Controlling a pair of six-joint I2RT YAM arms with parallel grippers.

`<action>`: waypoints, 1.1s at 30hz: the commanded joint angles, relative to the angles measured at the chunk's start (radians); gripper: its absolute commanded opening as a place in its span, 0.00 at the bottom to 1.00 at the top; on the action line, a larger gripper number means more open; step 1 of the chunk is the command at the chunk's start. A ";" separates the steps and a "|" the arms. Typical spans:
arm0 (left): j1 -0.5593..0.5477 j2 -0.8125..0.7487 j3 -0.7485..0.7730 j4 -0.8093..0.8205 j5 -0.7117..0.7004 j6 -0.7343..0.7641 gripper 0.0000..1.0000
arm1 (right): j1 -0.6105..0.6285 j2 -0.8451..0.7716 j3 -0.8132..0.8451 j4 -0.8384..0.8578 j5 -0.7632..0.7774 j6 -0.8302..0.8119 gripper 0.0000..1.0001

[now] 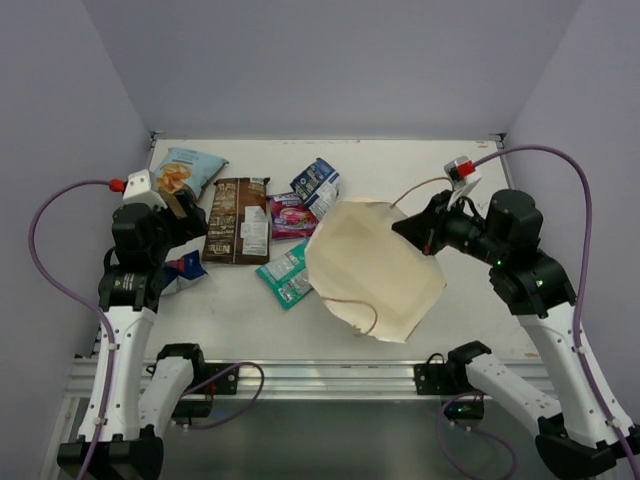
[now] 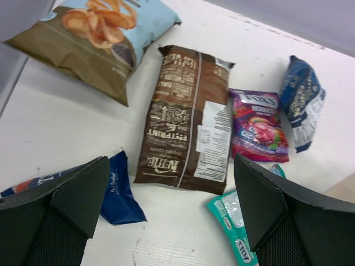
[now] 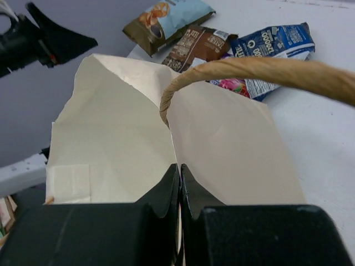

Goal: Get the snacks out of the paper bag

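The beige paper bag (image 1: 375,265) lies tilted at the table's middle. My right gripper (image 3: 178,166) is shut on the bag's edge (image 3: 122,127), with a cord handle (image 3: 249,69) looping above. Left of the bag, several snacks lie on the table: a light blue-and-tan chip bag (image 2: 100,33), a long dark brown packet (image 2: 188,116), a magenta one (image 2: 258,124), a blue-and-white one (image 2: 302,100), a teal one (image 2: 233,221) and a dark blue one (image 2: 113,194). My left gripper (image 2: 171,166) hangs open above them, holding nothing. The bag's inside is partly visible.
The table's left edge and the grey side wall (image 1: 60,120) run close beside the chip bag (image 1: 185,168). The back wall (image 1: 330,60) rises behind the table. A metal rail (image 1: 320,378) with the arm bases runs along the front edge.
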 commanded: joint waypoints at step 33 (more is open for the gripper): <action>-0.077 -0.007 0.241 -0.257 0.131 0.129 1.00 | -0.496 0.384 0.047 0.176 0.216 0.384 0.02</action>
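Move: The right hand still pinches the paper bag's rim, with the bag's body hanging about 12 cm below, some 6 cm left and 4 cm back. The clear far-right patch of table it heads for is about 18 cm ahead, 14 cm right and 29 cm below. The teal packet lies roughly level and 26 cm left, the blue packet 30 cm ahead and 20 cm left. From the left hand, that patch is some 11 cm ahead and 70 cm right, about 20 cm below. Keeping its shut pinch on the bag's rim, the right hand swings the bag away from the snacks, forward about 18 cm and right about 14 cm towards the clear far-right table. It rises a few centimetres first, then sinks to some 9 cm below its start, turning clockwise about 40 degrees and tipping down. The empty, open left hand drifts right, up and back, about 4 cm each. ##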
